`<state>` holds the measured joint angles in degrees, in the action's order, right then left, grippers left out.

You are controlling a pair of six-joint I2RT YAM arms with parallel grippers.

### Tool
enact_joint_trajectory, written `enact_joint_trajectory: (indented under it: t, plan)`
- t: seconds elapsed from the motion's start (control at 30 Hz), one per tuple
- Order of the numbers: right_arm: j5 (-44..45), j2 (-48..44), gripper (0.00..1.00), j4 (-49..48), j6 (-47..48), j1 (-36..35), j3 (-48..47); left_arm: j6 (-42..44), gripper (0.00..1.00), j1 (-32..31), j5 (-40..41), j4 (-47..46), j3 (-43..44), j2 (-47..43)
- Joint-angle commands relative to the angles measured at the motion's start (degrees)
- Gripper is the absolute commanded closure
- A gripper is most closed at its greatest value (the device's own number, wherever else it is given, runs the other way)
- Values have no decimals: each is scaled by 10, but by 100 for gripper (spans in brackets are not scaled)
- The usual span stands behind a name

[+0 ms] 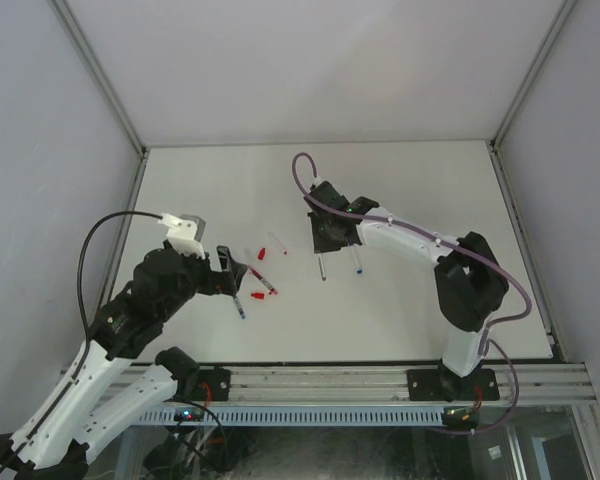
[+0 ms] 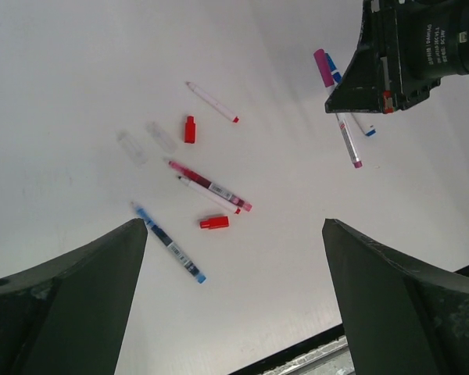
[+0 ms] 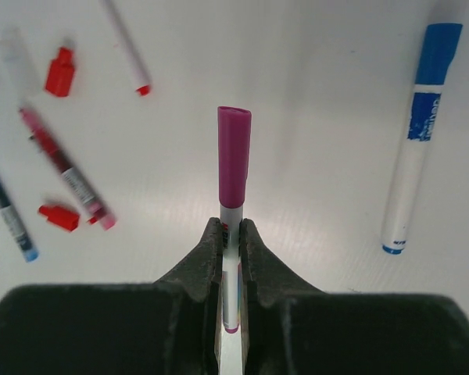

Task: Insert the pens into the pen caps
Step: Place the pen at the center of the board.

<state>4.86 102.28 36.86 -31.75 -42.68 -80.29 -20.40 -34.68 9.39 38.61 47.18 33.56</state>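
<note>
My right gripper (image 3: 231,229) is shut on a white pen (image 3: 232,212) whose magenta cap (image 3: 234,152) sticks out past the fingertips, low over the table. A blue-capped pen (image 3: 417,148) lies to its right. My left gripper (image 2: 234,228) hangs open above the table with nothing between its fingers. Just beyond it lie a blue pen (image 2: 169,243), a red cap (image 2: 214,223), a magenta-ended pen (image 2: 211,186), a second red cap (image 2: 189,129) and a red-tipped pen (image 2: 213,102). From above, the left gripper (image 1: 230,270) sits left of this cluster and the right gripper (image 1: 331,234) right of it.
Two clear plastic caps (image 2: 130,146) lie left of the upper red cap. The table's near edge with its metal rail (image 1: 380,380) runs below the pens. Grey walls (image 1: 40,150) enclose the white table (image 1: 430,190) on three sides.
</note>
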Motion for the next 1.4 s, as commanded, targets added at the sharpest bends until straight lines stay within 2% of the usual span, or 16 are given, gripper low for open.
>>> enact_joint_trajectory:
  t: [0.0, 0.4, 0.6, 1.17, 1.37]
  plan:
    - [31, 38, 100, 40, -6, 23, -47, 25, 0, 3, 28, 1, 11, -18]
    - [68, 153, 98, 114, 20, 50, -144, 28, 0, 3, 26, -11, -19, -20]
    - [62, 177, 94, 114, 29, 63, -151, 28, 0, 3, 26, -11, -24, -15]
    - [23, 209, 78, 95, 69, 72, -152, 26, 0, 4, 20, -12, -24, -6]
    - [21, 177, 74, 85, 69, 71, -141, 26, 0, 4, 20, -12, -23, -1]
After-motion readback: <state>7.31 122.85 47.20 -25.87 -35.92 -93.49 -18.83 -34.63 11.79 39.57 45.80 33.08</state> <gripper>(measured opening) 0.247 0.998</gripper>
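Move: The right hand, gripping the magenta-capped pen, is bound for a bare spot on the board about 4 cm ahead, 5 cm to its right and 9 cm below. The blue-capped pen lies about 6 cm ahead and 12 cm to the right of this hand; the white pen some 9 cm ahead and 12 cm left, both at board level. From the open left hand, the spot is about 13 cm ahead, 27 cm right and 22 cm below. The right hand lowers the magenta-capped pen about 9 cm to the board, carrying it some 4 cm forward and 5 cm right to set it down beside the blue-capped pen, while the wrist tilts roughly 20 degrees so the fingers point more nearly straight down. Forward travel ends about midway, and through the last few centimetres of sinking the fingers start to part, opening to about a quarter and letting go of the pen, then staying low around its barrel. ##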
